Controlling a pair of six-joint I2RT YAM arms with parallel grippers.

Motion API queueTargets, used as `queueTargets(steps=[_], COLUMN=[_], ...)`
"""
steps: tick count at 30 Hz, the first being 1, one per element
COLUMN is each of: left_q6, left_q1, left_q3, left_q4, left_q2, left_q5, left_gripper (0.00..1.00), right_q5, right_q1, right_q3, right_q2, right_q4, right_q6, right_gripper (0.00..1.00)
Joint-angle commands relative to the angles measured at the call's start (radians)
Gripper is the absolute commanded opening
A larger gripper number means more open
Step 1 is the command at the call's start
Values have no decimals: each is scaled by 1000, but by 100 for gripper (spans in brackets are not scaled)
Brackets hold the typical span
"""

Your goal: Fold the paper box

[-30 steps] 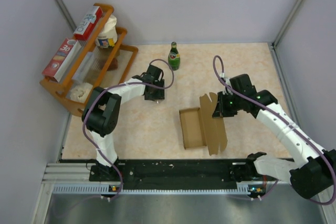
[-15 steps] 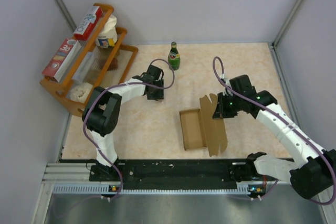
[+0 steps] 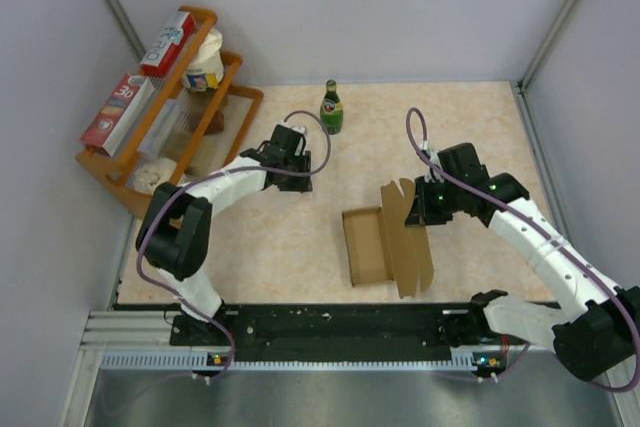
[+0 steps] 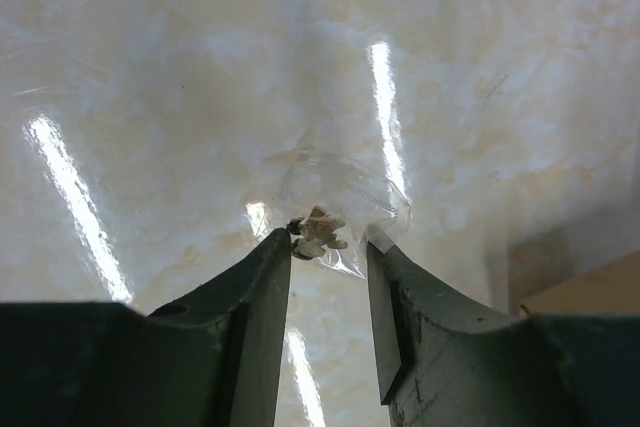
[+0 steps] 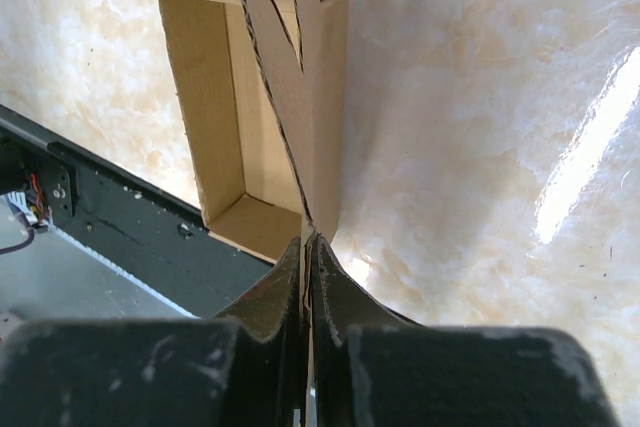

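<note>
The paper box (image 3: 366, 244) is a brown cardboard tray lying open on the table, with its notched lid flap (image 3: 408, 237) standing up along its right side. My right gripper (image 3: 413, 209) is shut on that flap's upper edge. In the right wrist view the flap (image 5: 290, 77) runs straight into the closed right gripper (image 5: 308, 239), and the box's hollow (image 5: 220, 97) lies to its left. My left gripper (image 3: 297, 171) is a short way left of the box. In its wrist view the left gripper (image 4: 328, 237) is closing on a small clear plastic packet (image 4: 345, 202), its tips still apart.
A green bottle (image 3: 331, 107) stands at the back middle. A wooden rack (image 3: 240, 97) at the back left carries red-and-white boxes (image 3: 168, 42) and a jar (image 3: 203, 62). A black rail (image 3: 330, 325) runs along the near edge, and walls close in both sides.
The left arm's elbow has swung out to the left and its jaws have narrowed onto the clear packet. The right arm and the box have stayed put.
</note>
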Motion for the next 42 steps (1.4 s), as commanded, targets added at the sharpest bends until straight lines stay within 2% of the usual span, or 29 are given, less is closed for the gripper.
queueTargets(steps=[1, 6, 14, 19, 22, 24, 28, 34, 42], left_q6=[37, 26, -8, -29, -29, -34, -29, 4, 67], left_q1=[-23, -66, -348, -436, -457, -462, -462, -454, -409], left_q3=[-37, -78, -75, -61, -53, -60, -57, -63, -127], left_q4=[0, -13, -2, 15, 17, 30, 27, 15, 73], left_q2=[-144, -242, -293, -250, -217, -215, -245, -345, -509], left_q5=[42, 91, 124, 125, 136, 150, 127, 59, 56], left_gripper=[40, 39, 39, 39, 40, 46, 51, 56, 63], right_q5=[5, 5, 5, -1, 1, 2, 1, -7, -27], right_q1=[-11, -10, -10, -10, -10, -10, -10, -10, -10], right_q3=[-1, -2, -10, -13, -16, -21, -18, -13, 22], right_q2=[-11, -7, 4, 9, 4, 1, 4, 7, 35], right_q4=[17, 20, 29, 29, 29, 29, 29, 27, 3], right_q6=[-3, -4, 2, -1, -1, -1, -6, -29, -81], right_gripper=[0, 0, 0, 0, 0, 0, 0, 0, 0])
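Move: Back and to the right of the left hand, which already holds the clear bag clear of the table, the open box has its middle some 12 cm back, 13 cm right and 3 cm lower. The box's raised lid is about 15 cm back, 20 cm right and 3 cm higher; the green bottle stands about 14 cm ahead and 6 cm right. From the right hand, pinching the lid, the box is about 4 cm ahead, 10 cm left and 13 cm below. Lifting the bag about 7 cm, the left hand sweeps back and right over the box's open side, some 16 cm back and 13 cm right, turning about 30 degrees clockwise. It dips slightly, opens its fingers to let the bag go above the near end, then climbs 7 cm, still opening. The right hand keeps its pinch on the lid, sinking barely a centimetre. ##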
